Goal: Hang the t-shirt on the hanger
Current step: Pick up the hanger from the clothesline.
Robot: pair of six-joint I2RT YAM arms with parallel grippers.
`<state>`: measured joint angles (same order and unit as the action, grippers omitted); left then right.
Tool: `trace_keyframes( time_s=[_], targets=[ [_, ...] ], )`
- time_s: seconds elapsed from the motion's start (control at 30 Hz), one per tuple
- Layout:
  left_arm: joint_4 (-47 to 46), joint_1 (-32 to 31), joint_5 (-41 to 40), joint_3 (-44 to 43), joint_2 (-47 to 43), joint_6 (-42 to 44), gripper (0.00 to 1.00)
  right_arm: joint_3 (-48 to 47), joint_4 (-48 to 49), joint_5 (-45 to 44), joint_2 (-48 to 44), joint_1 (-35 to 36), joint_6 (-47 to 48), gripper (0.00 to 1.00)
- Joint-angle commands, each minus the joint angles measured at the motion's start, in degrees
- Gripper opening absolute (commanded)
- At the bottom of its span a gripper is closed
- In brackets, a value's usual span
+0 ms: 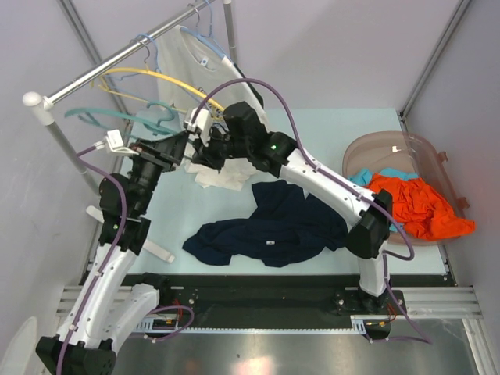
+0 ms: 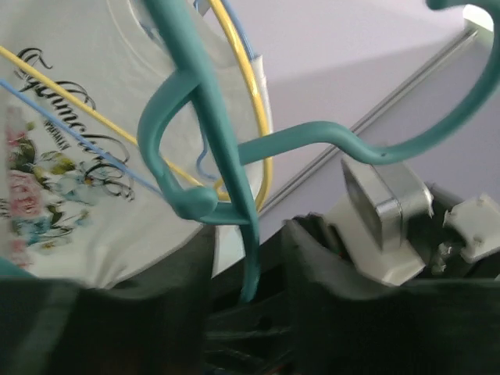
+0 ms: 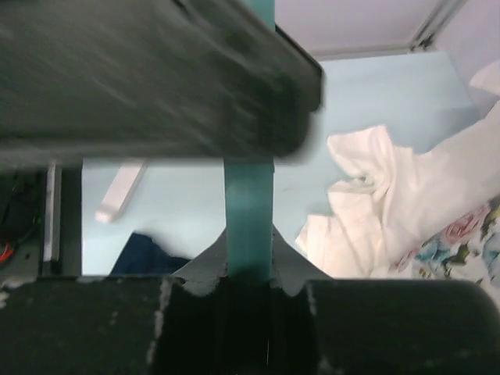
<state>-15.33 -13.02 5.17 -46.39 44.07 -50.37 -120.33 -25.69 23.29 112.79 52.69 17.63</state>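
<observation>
The navy t-shirt point(image 1: 273, 223) lies crumpled on the table in front of the arms, with a corner showing in the right wrist view point(image 3: 144, 254). The teal hanger point(image 1: 117, 117) hangs by the rack at the left, and both grippers meet at its right end. My right gripper point(image 3: 250, 269) is shut on a flat teal bar of the hanger point(image 3: 248, 211). My left gripper point(image 2: 250, 273) stands open. A thin bar of the hanger point(image 2: 312, 141) runs down between its fingers point(image 2: 328, 266) with a gap on each side.
A yellow hanger point(image 1: 156, 78) and a pale blue hanger carrying a printed white t-shirt point(image 1: 191, 47) hang on the metal rail point(image 1: 117, 58). White cloth point(image 1: 223, 178) lies under the grippers. A basket point(image 1: 437, 152) with an orange garment point(image 1: 418, 205) stands at the right.
</observation>
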Motion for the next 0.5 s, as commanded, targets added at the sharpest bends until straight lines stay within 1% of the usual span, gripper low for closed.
trace_keyframes(
  time_s=[0.0,0.03,0.07,0.1,0.13,0.17,0.2,0.23,0.27,0.3,0.33,0.37,0.4,0.43,0.47],
  targets=[
    [3.4,0.1,6.3,2.7,-4.8,8.9,0.62,7.1,-0.3,3.7,-10.6,-3.9,0.6,0.0],
    [5.1,0.1,8.2,2.8,-5.7,12.9,0.78,9.1,-1.0,4.9,-12.6,-4.9,0.9,0.0],
    [6.8,0.1,12.6,2.9,-7.3,14.9,0.85,13.7,-1.8,6.7,-16.2,-6.6,1.9,0.0],
    [11.0,0.1,14.6,2.6,-8.0,17.0,0.94,15.7,-3.8,7.6,-18.3,-7.6,2.6,0.0],
    [13.9,0.1,16.8,2.4,-8.6,20.5,1.0,17.5,-5.0,8.2,-20.1,-8.5,3.2,0.0],
    [17.1,0.1,21.2,2.1,-9.4,22.4,1.0,21.2,-6.3,10.3,-23.5,-10.5,4.0,0.0],
    [22.8,0.1,24.2,1.1,-9.9,25.0,1.0,22.5,-10.2,11.2,-25.1,-11.4,7.5,0.0],
    [25.8,0.1,27.1,0.4,-10.2,32.0,1.0,24.4,-12.6,11.7,-26.7,-12.2,9.9,0.0],
    [28.9,0.1,30.1,-0.4,-10.8,36.0,1.0,28.2,-16.8,11.5,-30.4,-13.1,13.0,0.0],
    [35.2,0.1,34.7,-2.3,-11.0,40.4,1.0,30.6,-18.7,11.3,-32.2,-13.7,17.6,0.0],
    [38.1,0.1,35.9,-3.5,-11.1,47.8,1.0,32.7,-20.4,11.0,-34.3,-14.0,19.6,0.0],
    [41.1,0.0,36.8,-5.0,-11.0,52.2,1.0,34.8,-23.1,10.0,-36.2,-14.5,20.7,0.0],
    [46.2,0.1,39.0,-8.4,-10.5,56.0,1.0,39.3,-24.4,9.7,-40.0,-14.6,21.6,0.0],
    [49.1,0.0,41.3,-10.3,-10.1,64.8,1.0,41.3,-25.5,9.1,-41.8,-14.5,23.2,0.0],
    [52.4,0.0,43.0,-12.4,-9.3,69.7,1.0,43.6,-27.0,8.0,-43.5,-14.4,23.2,0.0]
  ],
)
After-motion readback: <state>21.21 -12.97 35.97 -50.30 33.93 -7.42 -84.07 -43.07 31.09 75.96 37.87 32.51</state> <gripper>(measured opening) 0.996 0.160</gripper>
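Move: The right hand already grips one end of the teal hanger, whose middle lies roughly 17 cm to its left and 6 cm ahead. The navy t-shirt lies on the table about 19 cm to the right, 2 cm nearer the base and 31 cm below. The yellow hanger hangs about 15 cm ahead and 7 cm left, the white t-shirt some 25 cm ahead. From the left hand, the navy t-shirt is about 24 cm right and 2 cm back. The left fingers, already parting, open fully and let go of the teal hanger; that hand drops back and down, around 10 cm each way, drifting a little right while rolling its left side up and swinging clockwise. The right hand keeps its pinch and carries the hanger quickly some 20 cm rightward, bending back and slightly down late, to over the navy t-shirt. ##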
